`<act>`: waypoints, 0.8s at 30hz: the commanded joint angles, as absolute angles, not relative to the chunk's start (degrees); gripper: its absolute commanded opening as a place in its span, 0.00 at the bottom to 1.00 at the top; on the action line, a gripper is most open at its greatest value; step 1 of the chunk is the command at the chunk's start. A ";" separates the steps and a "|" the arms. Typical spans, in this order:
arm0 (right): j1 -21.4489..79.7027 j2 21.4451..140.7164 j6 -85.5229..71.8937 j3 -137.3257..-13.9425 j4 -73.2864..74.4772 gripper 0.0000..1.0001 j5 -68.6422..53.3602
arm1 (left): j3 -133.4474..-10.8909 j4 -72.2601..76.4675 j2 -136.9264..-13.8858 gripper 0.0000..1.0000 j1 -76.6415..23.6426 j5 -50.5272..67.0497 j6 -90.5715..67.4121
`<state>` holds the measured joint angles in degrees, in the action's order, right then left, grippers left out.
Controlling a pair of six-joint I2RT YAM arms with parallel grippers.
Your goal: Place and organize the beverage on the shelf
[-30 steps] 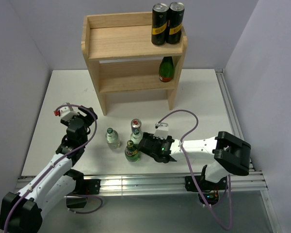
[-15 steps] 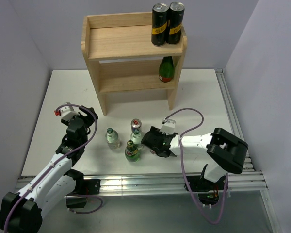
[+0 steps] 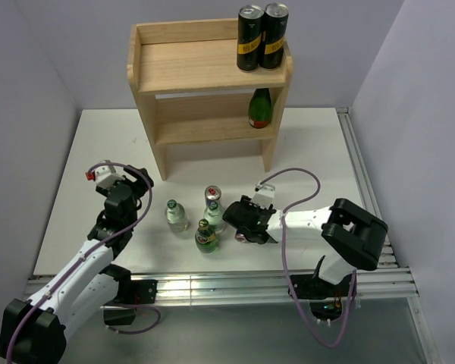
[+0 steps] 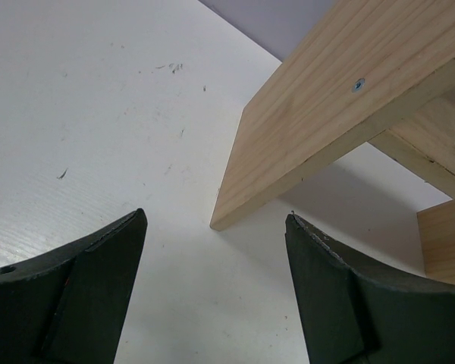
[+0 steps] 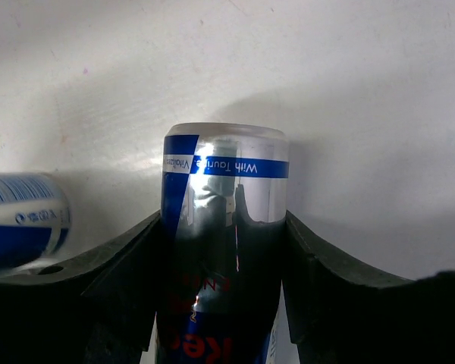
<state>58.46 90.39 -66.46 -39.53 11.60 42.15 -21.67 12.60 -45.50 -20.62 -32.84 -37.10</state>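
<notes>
The wooden shelf (image 3: 205, 72) stands at the back, and its left leg fills the left wrist view (image 4: 326, 106). A dark-green bottle (image 3: 259, 108) stands on its lower tier. On the table stand a clear bottle with a green cap (image 3: 176, 216), a dark-green bottle (image 3: 205, 236) and a silver-topped drink (image 3: 212, 199). My right gripper (image 3: 239, 226) (image 5: 226, 220) is shut on a blue-silver can (image 5: 226, 197), with a finger against each side. A second blue-silver can (image 5: 23, 220) lies just left of it. My left gripper (image 3: 136, 182) (image 4: 216, 220) is open and empty, facing the shelf's leg.
Two tall black cans (image 3: 262, 36) stand on the right of the shelf's top board. A metal rail (image 3: 212, 284) runs along the table's near edge and another along its right side. Grey walls close in both sides.
My right gripper has turned and shifted slightly left toward the group of drinks, closing round the blue-silver can. The left arm and the standing bottles have not moved.
</notes>
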 commanded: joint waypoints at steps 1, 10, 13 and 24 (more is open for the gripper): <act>58.53 86.51 -68.47 -35.95 16.43 0.00 36.55 | -24.08 14.41 -45.79 0.80 -20.83 -32.61 -36.65; 64.94 69.71 -62.60 -47.89 30.24 0.00 55.18 | -24.08 14.41 -45.53 0.80 -20.83 -32.69 -36.56; 66.27 66.28 -53.20 -51.58 24.11 0.00 61.16 | -23.99 14.41 -45.26 0.80 -20.83 -32.61 -36.47; 62.67 71.36 -3.35 -53.25 -36.26 0.00 51.00 | -23.38 15.64 -44.21 0.81 -20.83 -31.56 -36.13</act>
<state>64.86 69.23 -20.25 -51.31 -10.74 55.94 -21.67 12.69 -45.60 -20.62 -32.75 -37.08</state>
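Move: The right hand already grips the blue-silver can; the open middle-shelf spot lies about 24 cm ahead, 3 cm left and 20 cm above, with the shelved green bottle some 24 cm ahead, 5 cm right, 22 cm up. Nearer stand the clear bottle, 4 cm ahead and 6 cm left, and the second can, 9 cm ahead and 6 cm left. From the left hand that spot is roughly 18 cm ahead, 24 cm right, about level. Still pinching the can, the right hand rises about 27 cm towards the shelf, tilting up some 35 degrees. ##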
